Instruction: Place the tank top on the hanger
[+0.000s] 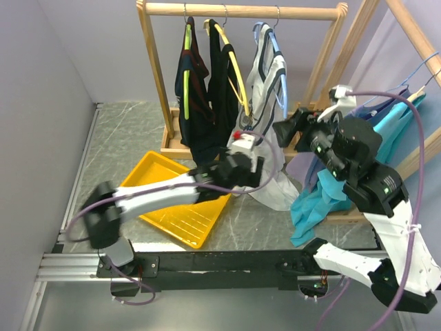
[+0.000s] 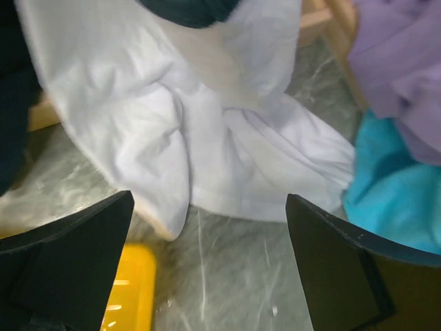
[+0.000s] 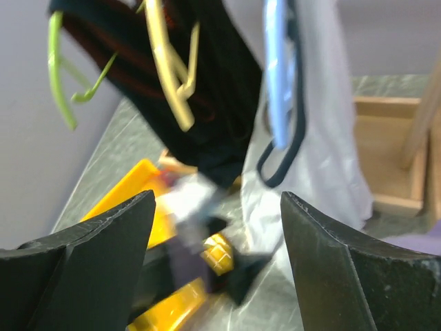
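The white tank top (image 1: 274,192) with navy trim hangs on the light-blue hanger (image 1: 275,48) from the wooden rail, and its hem pools on the table. In the left wrist view the crumpled white tank top (image 2: 207,138) lies just beyond my left gripper (image 2: 209,200), which is open with only table between its fingers. In the top view the left gripper (image 1: 258,176) sits low beside the hem. My right gripper (image 1: 281,127) hovers right of the garment. It is open (image 3: 217,196) and faces the hanger (image 3: 275,69) and the tank top (image 3: 324,152) without touching them.
A wooden rack (image 1: 241,10) also carries dark garments on a lime-green hanger (image 1: 186,62) and a yellow hanger (image 1: 234,65). A yellow tray (image 1: 176,217) lies at front left. Teal cloth (image 1: 317,203) and purple cloth (image 2: 400,69) pile up at the right.
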`<move>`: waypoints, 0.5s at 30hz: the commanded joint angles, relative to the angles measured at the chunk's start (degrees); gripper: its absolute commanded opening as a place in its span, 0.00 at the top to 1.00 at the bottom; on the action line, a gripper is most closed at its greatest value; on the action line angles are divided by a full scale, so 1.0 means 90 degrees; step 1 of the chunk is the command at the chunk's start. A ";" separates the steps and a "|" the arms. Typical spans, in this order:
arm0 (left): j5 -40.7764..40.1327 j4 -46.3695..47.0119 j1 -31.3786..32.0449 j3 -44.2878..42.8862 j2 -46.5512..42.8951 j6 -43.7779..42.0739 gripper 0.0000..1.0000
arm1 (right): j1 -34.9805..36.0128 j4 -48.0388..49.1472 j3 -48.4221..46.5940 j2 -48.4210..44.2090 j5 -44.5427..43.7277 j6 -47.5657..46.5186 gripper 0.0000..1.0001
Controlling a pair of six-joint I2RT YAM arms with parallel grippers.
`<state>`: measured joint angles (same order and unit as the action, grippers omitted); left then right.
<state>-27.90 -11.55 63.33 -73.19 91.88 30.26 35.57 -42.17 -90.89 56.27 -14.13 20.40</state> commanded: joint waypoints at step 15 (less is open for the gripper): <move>0.0501 -0.0562 -0.0445 -0.1653 0.2935 0.0993 0.01 | 0.0784 -0.0099 0.0968 -0.1017 -0.0217 -0.0050 0.18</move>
<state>-27.49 -18.17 58.83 -85.76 116.71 37.52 42.04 -44.23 -83.07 48.64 -15.44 20.53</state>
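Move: The tank top's lower end, spread on the table beneath its hanger, lies about 6 cm ahead of the left hand, 5 cm to its right and some 18 cm below. The yellow tray is 26 cm to that hand's left and 3 cm back; the turquoise garment's bottom is about 21 cm right and 4 cm back. From the right hand, the tank top's lower end is roughly 8 cm ahead, level sideways and 43 cm down. Towards the tank top's white lower end the left hand sinks some 13 cm and reaches about 5 cm forward, easing to a stop just over the cloth near the hem. Its fingers stay wide open as the wrist tips further down and rolls its left side up. The empty right hand draws back and down, about 4 cm and 3 cm, away from the hung garment, still open. ##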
